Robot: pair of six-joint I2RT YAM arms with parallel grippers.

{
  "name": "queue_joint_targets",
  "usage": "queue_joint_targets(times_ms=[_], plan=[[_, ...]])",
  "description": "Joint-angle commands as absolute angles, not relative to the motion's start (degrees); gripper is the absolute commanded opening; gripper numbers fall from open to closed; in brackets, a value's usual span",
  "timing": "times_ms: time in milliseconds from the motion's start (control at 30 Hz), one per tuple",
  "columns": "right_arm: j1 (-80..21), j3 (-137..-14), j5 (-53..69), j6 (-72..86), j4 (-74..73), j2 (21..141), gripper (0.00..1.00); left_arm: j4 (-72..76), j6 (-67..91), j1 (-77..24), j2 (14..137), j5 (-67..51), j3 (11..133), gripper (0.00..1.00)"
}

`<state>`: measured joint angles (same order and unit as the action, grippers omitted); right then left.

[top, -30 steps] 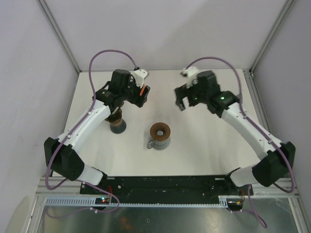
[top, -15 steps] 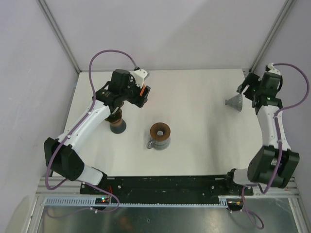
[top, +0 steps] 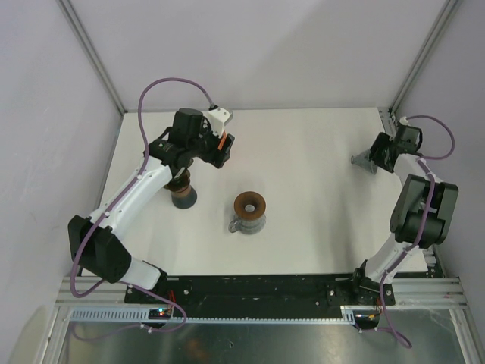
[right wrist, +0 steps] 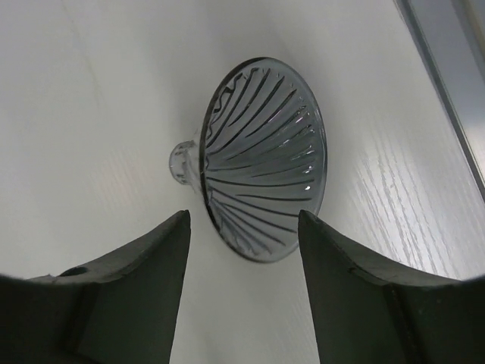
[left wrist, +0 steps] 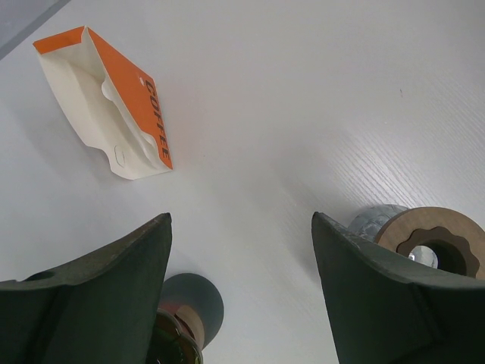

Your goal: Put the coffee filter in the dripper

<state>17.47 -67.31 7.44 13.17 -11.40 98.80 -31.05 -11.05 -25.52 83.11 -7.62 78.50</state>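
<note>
The dripper (right wrist: 261, 155), a smoky ribbed glass cone, lies on its side by the table's right edge (top: 362, 159). My right gripper (right wrist: 242, 216) is open just short of its rim, a finger on either side, touching nothing; in the top view it (top: 377, 155) sits right beside the cone. My left gripper (left wrist: 239, 220) hangs open and empty above the table at the back left (top: 221, 148). No coffee filter shows. An open orange and white box (left wrist: 106, 106) marked COFFEE lies beyond the left fingers.
A grey cup with a brown ring on top (top: 249, 206) stands mid-table, also in the left wrist view (left wrist: 432, 243). A dark grey and brown vessel (top: 182, 194) stands under the left arm. The metal frame rail (right wrist: 447, 83) runs close behind the dripper.
The right arm swung from the middle of the table out to the right edge beside the dripper, and its jaws narrowed. The left arm has not moved.
</note>
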Motion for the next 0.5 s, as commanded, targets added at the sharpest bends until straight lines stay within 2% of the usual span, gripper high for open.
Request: queue_joint_targets(times_ms=[0,167,300,367,467], plan=[[17.24,-67.87,10.65,8.74,-5.32,102.22,0.59,-30.48,-11.86,-25.20,81.00,-7.59,78.41,0.79],[16.10,-67.85,10.33,4.35,-4.49,104.58,0.37,-30.42,-12.01,-25.22,80.99,-7.42,78.48,0.79],[14.33,-67.85,8.07,1.59,-3.99,105.22,0.07,-30.45,-12.05,-25.22,81.02,-7.25,78.40,0.79],[13.01,-67.85,5.69,0.62,-4.58,104.86,0.02,-30.49,-12.09,-25.22,80.94,-7.24,78.42,0.79],[9.82,-67.85,1.33,-2.41,-5.49,103.25,0.00,-30.50,-12.17,-25.18,80.81,-7.10,78.43,0.79]])
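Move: The dripper, the ribbed glass cone on its side, lies close in front of the right fingers, its middle about 5 cm ahead, 3 cm to the left and 4 cm below. No other thing stands near it; the closest is the glass server with the wooden collar, some 42 cm left of the right hand and 16 cm back. From the idle left gripper the dripper is roughly 12 cm ahead, 48 cm to the right and 18 cm lower. Sink the right gripper about 3.5 cm onto the near side of the dripper's rim, easing some 2 cm forward as it goes and, mostly in the later part, 2 cm left. Swing the wrist about 10 degrees counter-clockwise, dip its left side a little, and close the half-open fingers until they pinch the thin glass wall at the rim. ##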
